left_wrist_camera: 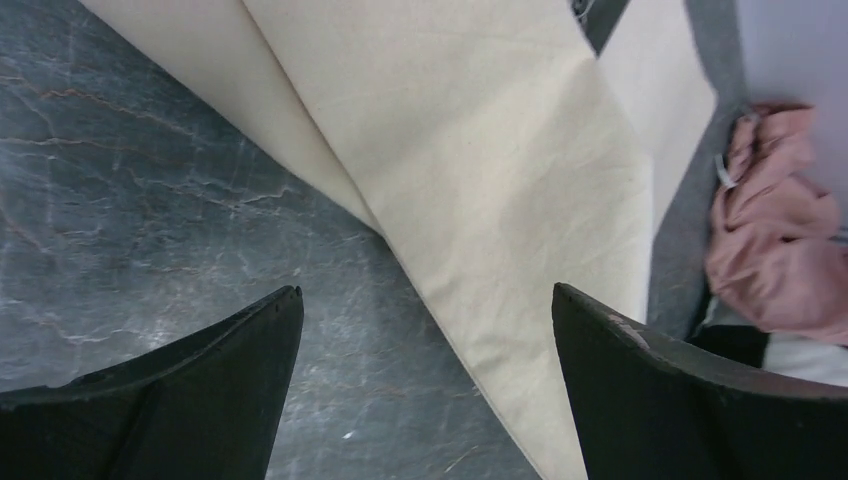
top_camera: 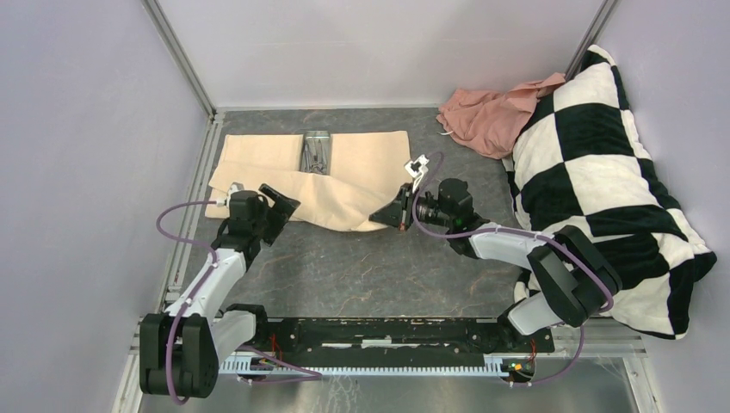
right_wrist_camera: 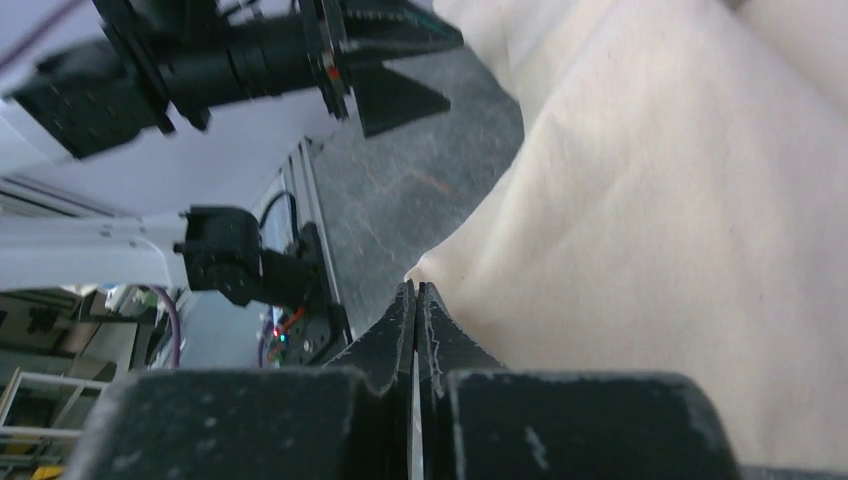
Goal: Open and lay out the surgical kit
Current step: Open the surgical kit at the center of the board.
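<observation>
The surgical kit's beige cloth wrap (top_camera: 344,172) lies partly unfolded at the back of the table. On it sits a small steel tray (top_camera: 317,138) holding silver instruments (top_camera: 315,158). My right gripper (top_camera: 385,218) is shut on the pointed near corner of the cloth (right_wrist_camera: 640,180), and the fabric bunches right at its closed tips (right_wrist_camera: 415,290). Over the dark tabletop by the wrap's near left edge hovers my left gripper (top_camera: 282,206), open and holding nothing. In the left wrist view the cloth (left_wrist_camera: 480,150) has its slanting edge running between the spread fingers (left_wrist_camera: 425,292).
A crumpled pink cloth (top_camera: 482,116) lies at the back right beside a large black-and-white checked pillow (top_camera: 603,172) along the right side. Metal frame rails (top_camera: 194,198) border the left edge. Purple walls enclose the dark marbled tabletop (top_camera: 361,267).
</observation>
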Tool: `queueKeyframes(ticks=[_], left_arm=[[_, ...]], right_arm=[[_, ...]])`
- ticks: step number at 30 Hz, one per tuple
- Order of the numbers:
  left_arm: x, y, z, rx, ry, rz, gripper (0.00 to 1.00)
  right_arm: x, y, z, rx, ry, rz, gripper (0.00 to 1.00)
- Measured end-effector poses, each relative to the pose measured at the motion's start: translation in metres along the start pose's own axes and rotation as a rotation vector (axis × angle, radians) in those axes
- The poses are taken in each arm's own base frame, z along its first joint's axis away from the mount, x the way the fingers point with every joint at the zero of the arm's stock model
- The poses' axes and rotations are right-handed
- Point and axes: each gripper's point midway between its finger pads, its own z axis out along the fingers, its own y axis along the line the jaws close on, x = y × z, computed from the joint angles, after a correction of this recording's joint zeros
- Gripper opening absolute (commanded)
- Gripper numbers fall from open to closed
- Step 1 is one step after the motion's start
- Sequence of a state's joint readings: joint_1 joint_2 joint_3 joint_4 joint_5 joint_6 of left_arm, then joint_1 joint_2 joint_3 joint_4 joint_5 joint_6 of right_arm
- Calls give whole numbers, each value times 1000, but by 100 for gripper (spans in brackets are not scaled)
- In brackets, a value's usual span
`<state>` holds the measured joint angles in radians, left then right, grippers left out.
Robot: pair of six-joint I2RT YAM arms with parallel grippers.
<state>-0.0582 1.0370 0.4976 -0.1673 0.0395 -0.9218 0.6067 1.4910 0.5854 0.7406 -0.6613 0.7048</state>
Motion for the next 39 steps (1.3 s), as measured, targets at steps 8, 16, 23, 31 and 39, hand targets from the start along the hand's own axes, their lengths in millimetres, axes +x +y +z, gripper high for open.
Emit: queueKeyframes(ticks=[8, 16, 23, 31, 39], left_arm=[[-5, -19, 16, 140, -41, -252, 100], [-3, -31, 43, 198, 15, -390, 97], [-14, -31, 57, 222, -3, -460, 85], [-18, -15, 64, 193, -14, -531, 69], [-21, -12, 67, 193, -23, -547, 71]], right_arm=[[-56, 10, 3, -22, -123, 2, 0], [-79, 16, 5, -42, -168, 1, 0], [-79, 16, 5, -42, -167, 8, 0], [-79, 16, 5, -44, -168, 14, 0], [-79, 16, 5, -45, -169, 18, 0]])
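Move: For my left hand, the loose near edge of the kit's top flap is about 6 cm ahead, 1 cm to the right and 3 cm lower. From the same hand, the instrument tray is some 23 cm ahead, 7 cm right and 7 cm below, and the flap corner pinched by my right hand is roughly 20 cm right, 5 cm back and 5 cm higher. From my right hand, that near edge lies about 17 cm left, 7 cm ahead and 10 cm below. My left hand reaches about 6 cm forward onto the flap's near edge, sinking nearly 3 cm and rolling some 30 degrees so its left side dips. Late on, its fingers narrow from wide open to about two-thirds, straddling the edge without shutting. Meanwhile my right hand, still pinching the corner, lifts it about 7 cm and forward 4–5 cm, then holds still. ##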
